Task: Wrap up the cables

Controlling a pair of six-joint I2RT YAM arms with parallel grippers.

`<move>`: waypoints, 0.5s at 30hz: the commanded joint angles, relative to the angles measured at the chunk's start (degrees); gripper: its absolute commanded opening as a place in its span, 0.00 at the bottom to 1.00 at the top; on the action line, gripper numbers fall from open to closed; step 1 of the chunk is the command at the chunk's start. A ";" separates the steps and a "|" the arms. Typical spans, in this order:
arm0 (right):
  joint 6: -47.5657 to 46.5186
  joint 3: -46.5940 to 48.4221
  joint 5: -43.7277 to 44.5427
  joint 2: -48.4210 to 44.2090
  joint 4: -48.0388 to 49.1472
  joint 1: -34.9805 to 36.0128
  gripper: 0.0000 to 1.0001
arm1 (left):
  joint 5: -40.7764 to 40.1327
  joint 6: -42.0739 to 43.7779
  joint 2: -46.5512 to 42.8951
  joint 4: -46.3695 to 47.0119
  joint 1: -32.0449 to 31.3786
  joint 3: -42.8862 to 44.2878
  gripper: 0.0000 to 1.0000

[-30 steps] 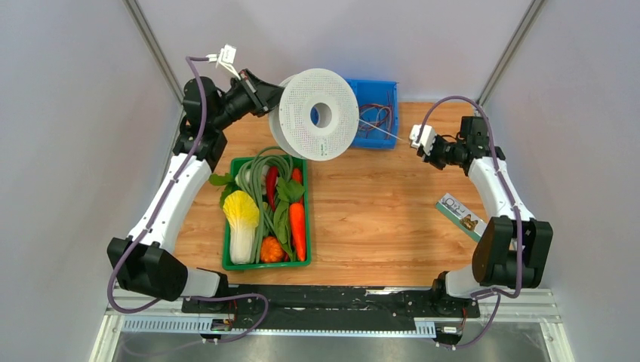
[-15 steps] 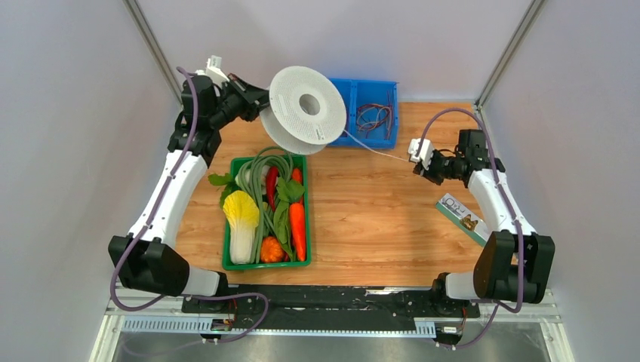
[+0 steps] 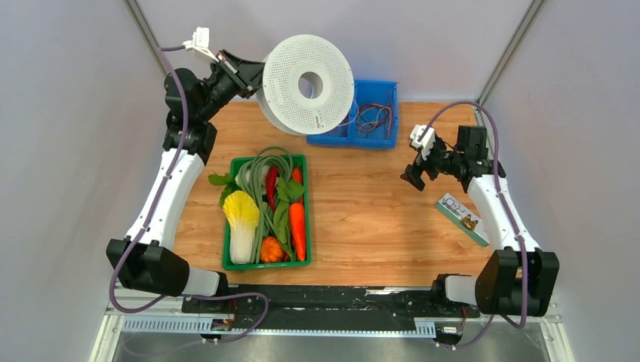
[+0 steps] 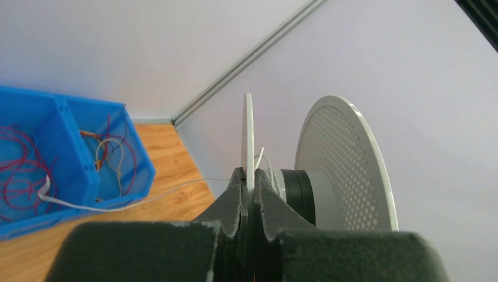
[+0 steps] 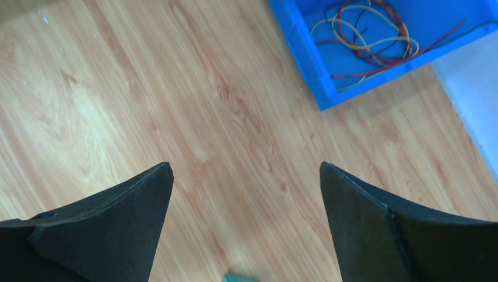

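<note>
The pale-grey perforated spool (image 3: 326,102) hangs above the table's back edge, its face turned toward the top camera. My left gripper (image 3: 258,81) is shut on the rim of one flange (image 4: 248,135), and the other flange (image 4: 343,164) stands to the right of the fingers. The thin white cable (image 4: 117,205) runs slack from the spool hub with its free end in the air. Over bare wood at the right, my right gripper (image 3: 411,177) stands open. Nothing lies between its fingers (image 5: 246,167).
The blue bin (image 3: 375,141) with small red and purple wire coils sits at the back centre. A green crate (image 3: 226,226) of vegetables stands left of centre. A small printed box (image 3: 460,213) lies near the right edge beside the right arm.
My right gripper has opened and let go of the white cable, then drawn a little nearer. The left arm has lifted and turned the spool; the cable now hangs slack.
</note>
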 commanded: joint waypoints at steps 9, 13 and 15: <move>24.64 6.87 -4.40 2.02 13.72 2.78 1.00 | 4.64 -3.13 -0.73 8.13 -1.70 12.14 0.00; 18.38 6.35 -8.04 1.94 11.40 5.68 1.00 | 6.58 -3.13 -1.35 10.42 -3.20 12.49 0.00; 16.27 3.03 -9.62 0.45 16.12 6.82 1.00 | 7.28 -3.05 -1.44 11.12 -3.72 12.66 0.00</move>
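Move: The cable's loose tail, hanging from the spool, is about 17 cm left of the open right hand, 6 ahead and some 14 higher. From that hand the spool is roughly 29 cm left, 4 ahead and 29 up; the blue bin's middle 32 ahead, 14 left and 16 below. From the left hand, pinching the spool's rim, the spool's middle lies about 8 cm right and 1 ahead, nearly level, the tail 18 right, 2 ahead and 16 lower. Upward and back, about 8 cm and 5 cm, the left hand lifts the spool, keeping its shut pinch on the flange's rim while the wrist tips up some 15 degrees. Meanwhile the right hand, already open and holding nothing, rises and heads left and slightly forward towards the dangling tail, its left side rolling up. ##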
